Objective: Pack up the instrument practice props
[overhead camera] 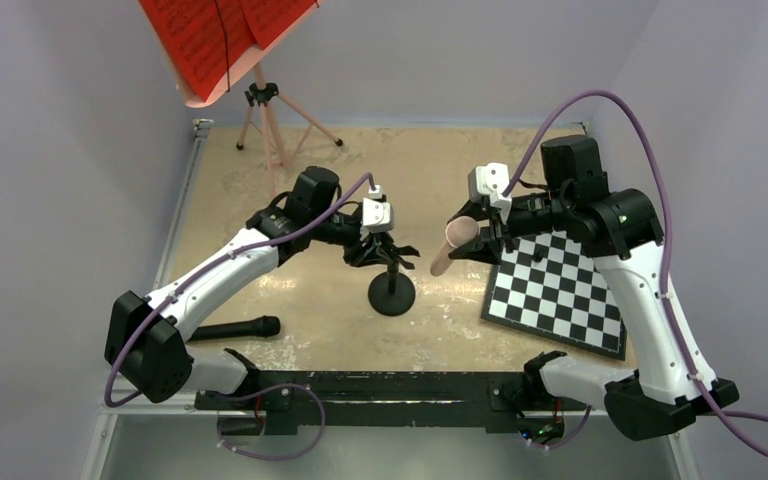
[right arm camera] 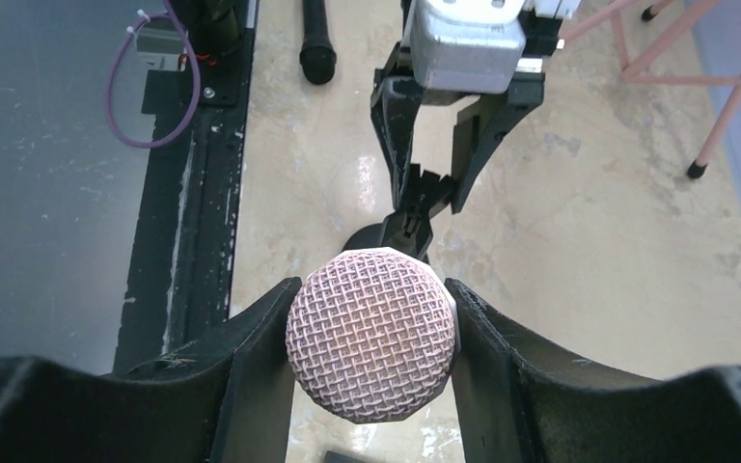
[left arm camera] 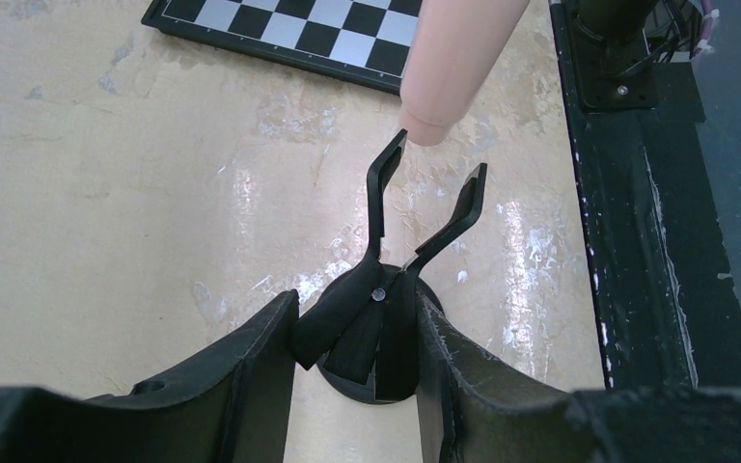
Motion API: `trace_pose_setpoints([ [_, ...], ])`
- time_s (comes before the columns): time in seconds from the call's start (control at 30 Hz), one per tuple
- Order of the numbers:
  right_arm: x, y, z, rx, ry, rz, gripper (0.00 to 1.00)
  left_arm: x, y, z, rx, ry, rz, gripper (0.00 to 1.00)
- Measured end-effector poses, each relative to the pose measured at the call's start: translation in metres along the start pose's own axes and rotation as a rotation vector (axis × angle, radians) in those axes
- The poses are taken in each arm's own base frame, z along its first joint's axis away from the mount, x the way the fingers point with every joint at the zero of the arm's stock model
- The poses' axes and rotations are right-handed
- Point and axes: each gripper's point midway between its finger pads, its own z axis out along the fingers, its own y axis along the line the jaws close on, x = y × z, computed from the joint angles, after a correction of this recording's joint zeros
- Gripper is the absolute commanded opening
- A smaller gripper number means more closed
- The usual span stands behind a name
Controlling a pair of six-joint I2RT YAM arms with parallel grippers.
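Observation:
My right gripper (right arm camera: 371, 338) is shut on a pink rod, a microphone with a mesh head (right arm camera: 371, 333). It holds the rod (overhead camera: 453, 245) tilted above the table. The rod's lower tip (left arm camera: 425, 125) hangs just beyond the forked black clip (left arm camera: 425, 207), apart from it. My left gripper (left arm camera: 357, 352) is shut on that clip, which stands on the black round base (overhead camera: 392, 295). A black microphone (overhead camera: 235, 328) lies at the near left. The pink music stand's tripod (overhead camera: 270, 115) stands at the far left, with red sheet-music pages (overhead camera: 225, 40) on its desk.
A black-and-white checkerboard (overhead camera: 560, 290) lies flat at the right, under my right arm. A black rail (overhead camera: 380, 390) runs along the near edge between the arm bases. Walls close in on the left, the back and the right.

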Motion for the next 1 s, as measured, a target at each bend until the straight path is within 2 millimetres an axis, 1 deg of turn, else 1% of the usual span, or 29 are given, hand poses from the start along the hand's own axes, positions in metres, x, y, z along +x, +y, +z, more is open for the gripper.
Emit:
trace_pose_setpoints([
  [0.03,0.002,0.0,0.0,0.001,0.002,0.013,0.0,0.0,0.0,0.0,0.0,0.0,0.0,0.36],
  [0.1,0.009,0.001,0.003,-0.002,0.008,0.047,0.0,0.0,0.0,0.0,0.0,0.0,-0.001,0.49],
  [0.13,0.011,0.001,0.004,-0.003,0.011,0.06,0.0,0.0,0.0,0.0,0.001,0.0,-0.001,0.54],
  [0.17,0.013,0.0,0.005,-0.002,0.014,0.071,0.0,0.0,0.0,0.0,0.001,0.0,-0.001,0.7],
  [0.2,0.014,-0.001,0.005,-0.001,0.015,0.077,0.0,0.0,0.0,0.0,0.0,0.0,0.0,0.82],
  [0.23,0.014,-0.001,0.005,0.002,0.014,0.079,0.0,0.0,0.0,0.0,-0.004,-0.005,0.008,0.87],
  [0.27,0.013,-0.002,0.005,0.005,0.013,0.079,0.0,0.003,-0.001,-0.001,-0.009,0.001,0.005,0.94],
  [0.3,0.012,-0.002,0.005,0.007,0.011,0.078,0.0,0.008,-0.003,-0.001,-0.012,0.008,-0.001,0.99],
  [0.4,0.011,-0.004,0.005,0.01,0.007,0.08,0.0,0.018,-0.007,-0.002,-0.017,0.027,-0.025,0.99],
  [0.57,0.011,-0.004,0.006,0.012,0.005,0.086,0.0,0.017,-0.004,-0.005,-0.046,0.031,-0.034,0.99],
  [0.67,0.011,-0.004,0.005,0.012,0.006,0.094,0.0,0.014,0.0,-0.013,-0.098,0.043,-0.025,0.99],
  [0.73,0.011,-0.004,0.005,0.018,0.005,0.125,0.0,0.013,0.001,-0.023,-0.139,0.06,-0.021,0.99],
  [0.83,0.005,-0.007,-0.002,0.051,-0.006,0.21,0.0,0.009,-0.003,-0.048,-0.197,0.093,-0.009,0.99],
  [0.9,-0.008,-0.012,-0.01,0.082,-0.022,0.228,0.0,0.0,-0.008,-0.065,-0.231,0.098,0.016,0.99],
  [1.0,-0.034,-0.019,-0.022,0.127,-0.052,0.202,0.0,-0.022,-0.016,-0.086,-0.259,0.077,0.063,0.99],
])
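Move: The mic stand, its clip already in the left fingers and already empty, has its middle straight below the left hand, about 10 cm down. From the left hand, the black microphone lies roughly 38 cm left and 8 cm back, on the table. The pink microphone is held by its head in the right hand, its middle about 8 cm below and 3 cm left of that hand. From the right hand, the stand is some 16 cm left, 7 cm ahead and 26 cm down, and the checkered board about 24 cm right, 10 cm ahead and 36 cm down. The mic stand's clip is let go as the left fingers spread from half to wide open and the hand dips slightly; that hand then withdraws, first leftward, then left and up, about 7 cm left in all, swinging some 10 degrees counter-clockwise. The pink microphone stays gripped in the right fingers, which sink a centimetre, wait, then lift it to about 4 cm above the start, away from the stand. ##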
